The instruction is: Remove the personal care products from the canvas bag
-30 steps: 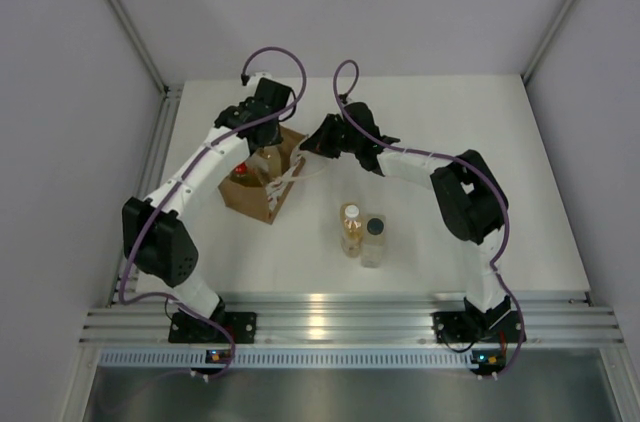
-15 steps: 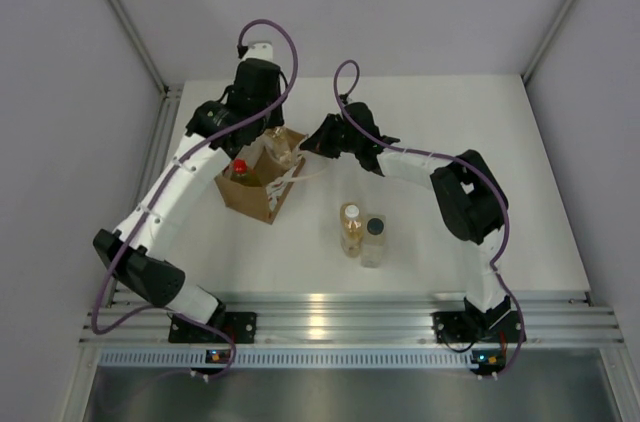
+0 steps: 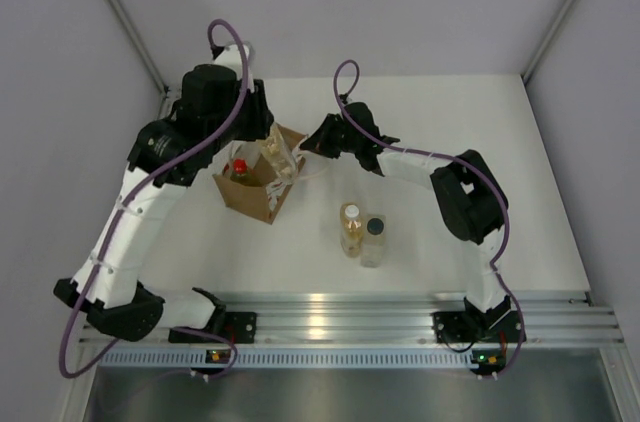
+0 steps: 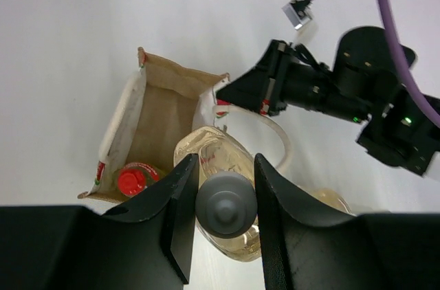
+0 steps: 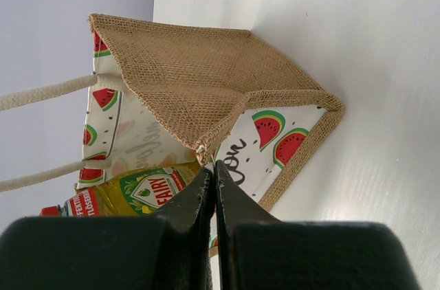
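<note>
The tan canvas bag (image 3: 252,194) stands left of centre on the table, also seen in the left wrist view as the bag (image 4: 163,108). My left gripper (image 3: 263,135) (image 4: 225,179) is shut on the greyish round cap of a pale amber bottle (image 3: 273,156) (image 4: 221,151), which hangs over the bag's right rim. A yellow bottle with a red cap (image 3: 239,166) (image 4: 131,180) (image 5: 130,194) stays inside. My right gripper (image 3: 306,149) (image 5: 214,170) is shut on the bag's rim (image 5: 203,149). Two bottles stand on the table: an amber one with a white cap (image 3: 351,226) and a clear one with a dark cap (image 3: 374,239).
White rope handles (image 4: 280,135) (image 5: 41,93) are on the bag's left and right sides, the right one beside my right gripper. Grey walls close in the table at the left, back and right. An aluminium rail (image 3: 340,320) runs along the near edge.
My left arm has risen and swung out to the left, lifting the pale amber bottle up out of the bag. The right gripper has kept its hold on the rim.
</note>
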You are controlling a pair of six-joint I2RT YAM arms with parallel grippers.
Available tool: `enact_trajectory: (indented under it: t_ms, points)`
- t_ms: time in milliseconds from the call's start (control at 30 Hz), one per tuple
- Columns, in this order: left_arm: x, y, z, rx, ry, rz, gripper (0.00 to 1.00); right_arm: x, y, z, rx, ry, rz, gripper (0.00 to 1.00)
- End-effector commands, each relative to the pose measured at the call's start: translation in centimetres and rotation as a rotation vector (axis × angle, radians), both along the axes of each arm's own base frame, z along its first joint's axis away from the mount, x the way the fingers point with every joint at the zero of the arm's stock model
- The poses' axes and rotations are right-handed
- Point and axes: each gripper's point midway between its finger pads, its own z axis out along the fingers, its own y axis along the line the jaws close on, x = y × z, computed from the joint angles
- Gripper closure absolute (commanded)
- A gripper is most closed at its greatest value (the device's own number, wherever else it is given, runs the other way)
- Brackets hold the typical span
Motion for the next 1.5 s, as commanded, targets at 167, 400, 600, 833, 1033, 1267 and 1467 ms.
enact_trajectory:
  t_ms: [167,400,600,833,1033,1267,1467]
  points:
    - [-6.5,-2.7,2.8,-0.174,-0.076,-0.308,1.00,0.4,0.4,-0.1,-0.031,-0.012,-0.017,1.00]
    - [-8.1,-3.5,-1.3,-0.207,-0.084,-0.288,1.00,0.2,0.4,0.1,-0.030,-0.014,-0.010,1.00]
    - [-9.5,-4.6,-5.6,-0.169,-0.104,-0.188,1.00,0.0,0.3,0.3,-0.028,-0.015,-0.004,1.00]
    - [-10.3,-6.6,-11.4,-0.134,-0.115,-0.145,1.00,-0.1,0.3,0.3,-0.028,-0.015,-0.002,1.00]
    - [-10.9,-9.7,-14.3,-0.030,-0.105,-0.149,1.00,0.0,0.5,0.0,-0.028,-0.010,-0.001,1.00]
    - [-10.8,-11.6,-15.9,0.016,-0.099,-0.108,1.00,-0.1,0.6,-0.4,-0.031,-0.003,0.001,1.00]
    - [-10.8,-11.9,-16.9,0.022,-0.078,-0.096,1.00,-0.2,0.6,-0.5,-0.033,-0.001,0.003,1.00]
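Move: The left hand, with the bottle already hanging from its fingers, is bound for the open table about 12 cm back, 11 cm right and some 37 cm below. The white-capped amber bottle stands 5 cm right of that spot and 1 cm farther out, with the dark-capped clear bottle about 6 cm beyond on the right. The canvas bag is 8 cm ahead and 4 cm left of the left hand. From the right hand, the spot lies 22 cm back and 5 cm right. Keeping the bottle pinched by its cap, the left hand draws back from over the bag some 12 cm, then sinks about 20 cm and finally shifts right, 10 cm in all, towards the near side of the white-capped amber bottle. The wrist swings some 15 degrees clockwise, then eases partly back; the fingers don't open. The right hand stays still, shut on the bag's rim. ##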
